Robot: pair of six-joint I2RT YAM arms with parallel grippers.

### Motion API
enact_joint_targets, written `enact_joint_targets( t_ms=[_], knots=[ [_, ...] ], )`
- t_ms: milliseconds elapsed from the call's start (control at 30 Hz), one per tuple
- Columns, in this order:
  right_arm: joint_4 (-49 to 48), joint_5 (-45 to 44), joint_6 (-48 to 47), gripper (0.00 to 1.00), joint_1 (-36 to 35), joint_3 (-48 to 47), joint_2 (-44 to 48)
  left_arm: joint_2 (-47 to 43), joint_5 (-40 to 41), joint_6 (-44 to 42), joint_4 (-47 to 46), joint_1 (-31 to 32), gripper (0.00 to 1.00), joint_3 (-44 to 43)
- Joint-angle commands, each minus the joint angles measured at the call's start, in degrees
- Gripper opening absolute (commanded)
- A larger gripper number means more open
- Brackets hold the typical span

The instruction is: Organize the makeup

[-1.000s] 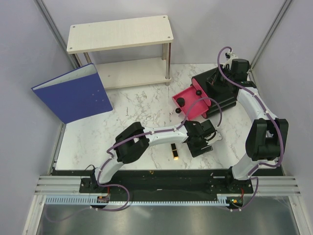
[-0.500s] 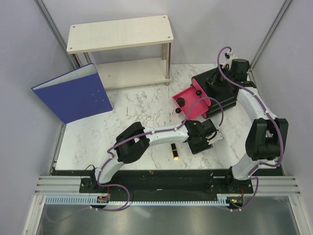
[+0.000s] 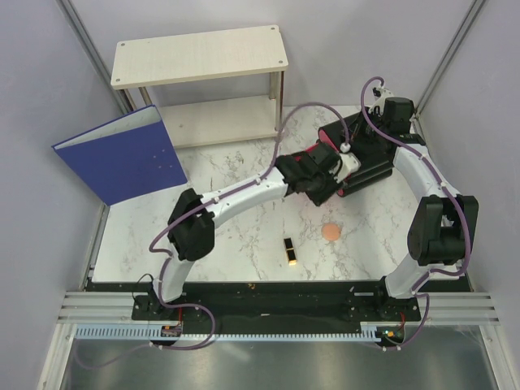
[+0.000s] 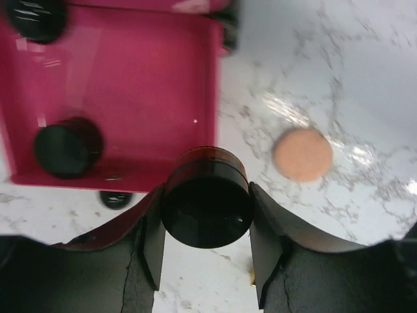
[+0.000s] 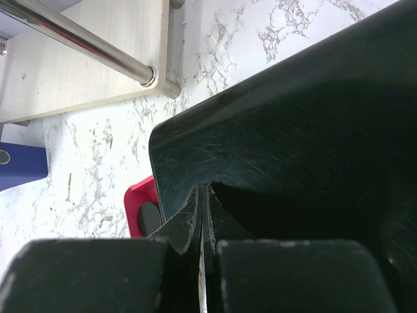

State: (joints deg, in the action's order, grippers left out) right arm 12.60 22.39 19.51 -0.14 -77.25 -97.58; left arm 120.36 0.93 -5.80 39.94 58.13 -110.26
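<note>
My left gripper is shut on a round black jar, holding it above the front rim of the pink drawer. A second black jar stands inside that drawer. The round peach puff lies on the marble in front of the drawer, also in the top view as the puff. A black-and-gold lipstick lies near the front edge. In the top view the left gripper covers most of the drawer. My right gripper is shut, resting against the black organizer box.
The organizer box stands at the back right with the right gripper on it. A light wooden shelf stands at the back. A blue binder leans at the left. The drawer's black knob sticks out at its front.
The left arm has swung from the front right of the table back to the pink drawer, carrying the black jar. The peach puff now shows. The right arm has not moved.
</note>
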Motion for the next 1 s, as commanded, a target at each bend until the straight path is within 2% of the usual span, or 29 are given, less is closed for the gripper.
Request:
enact_joint_targets(
  t_ms=[0,100,267,700,800,933,967],
  knots=[
    [26.3,-5.8,-3.6,0.0,-0.3,7.5,-8.5,-0.6,-2.3,4.4,-1.2,-6.0,0.02,-8.7],
    [26.1,-5.7,-3.6,0.0,-0.2,8.0,-8.5,1.5,-4.3,7.4,-1.3,-8.5,0.02,-13.1],
    [26.2,-6.3,-3.6,0.0,-0.3,8.0,-8.3,6.4,-6.8,7.6,-1.3,-8.9,0.02,-18.0],
    [26.2,-6.7,-3.3,0.0,-0.3,7.5,-8.2,12.0,-9.5,11.4,-1.5,-9.0,0.05,-18.1],
    [26.3,-6.7,-3.3,0.0,-0.2,7.5,-8.0,12.8,-9.1,12.0,-1.6,-9.0,0.1,-18.0],
    [26.4,-6.9,-3.2,0.0,-0.3,7.5,-8.0,13.7,-8.1,12.5,-1.5,-9.0,0.36,-17.7],
    [26.5,-6.9,-3.2,0.0,-0.3,7.5,-8.0,13.8,-7.3,12.7,-1.4,-9.0,0.38,-17.3]
  ],
)
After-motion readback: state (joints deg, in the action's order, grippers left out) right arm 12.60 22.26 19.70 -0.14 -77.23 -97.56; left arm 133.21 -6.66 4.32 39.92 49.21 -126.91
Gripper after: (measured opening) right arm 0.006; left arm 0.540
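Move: The left hand already holds a black jar; the middle of the open pink drawer it goes to lies about 9 cm ahead, 2 cm to its left and 7 cm lower. The jar already in the drawer is some 9 cm ahead and 6 cm left; the black organizer is about 12 cm ahead and 9 cm right. The peach disc on the table lies roughly 6 cm back and 3 cm right. From the right hand, the drawer is about 10 cm back and 13 cm left. Forward and up in a quick arc, the left hand carries the gripped jar over the drawer's near right corner, gaining about 10 cm forward and nearly 8 cm of height, then sinks some 8 cm towards the drawer's right part, easing back and slightly right as it slows. The wrist turns about 10 degrees counter-clockwise, its left side dipping; the fingers keep their grip. ##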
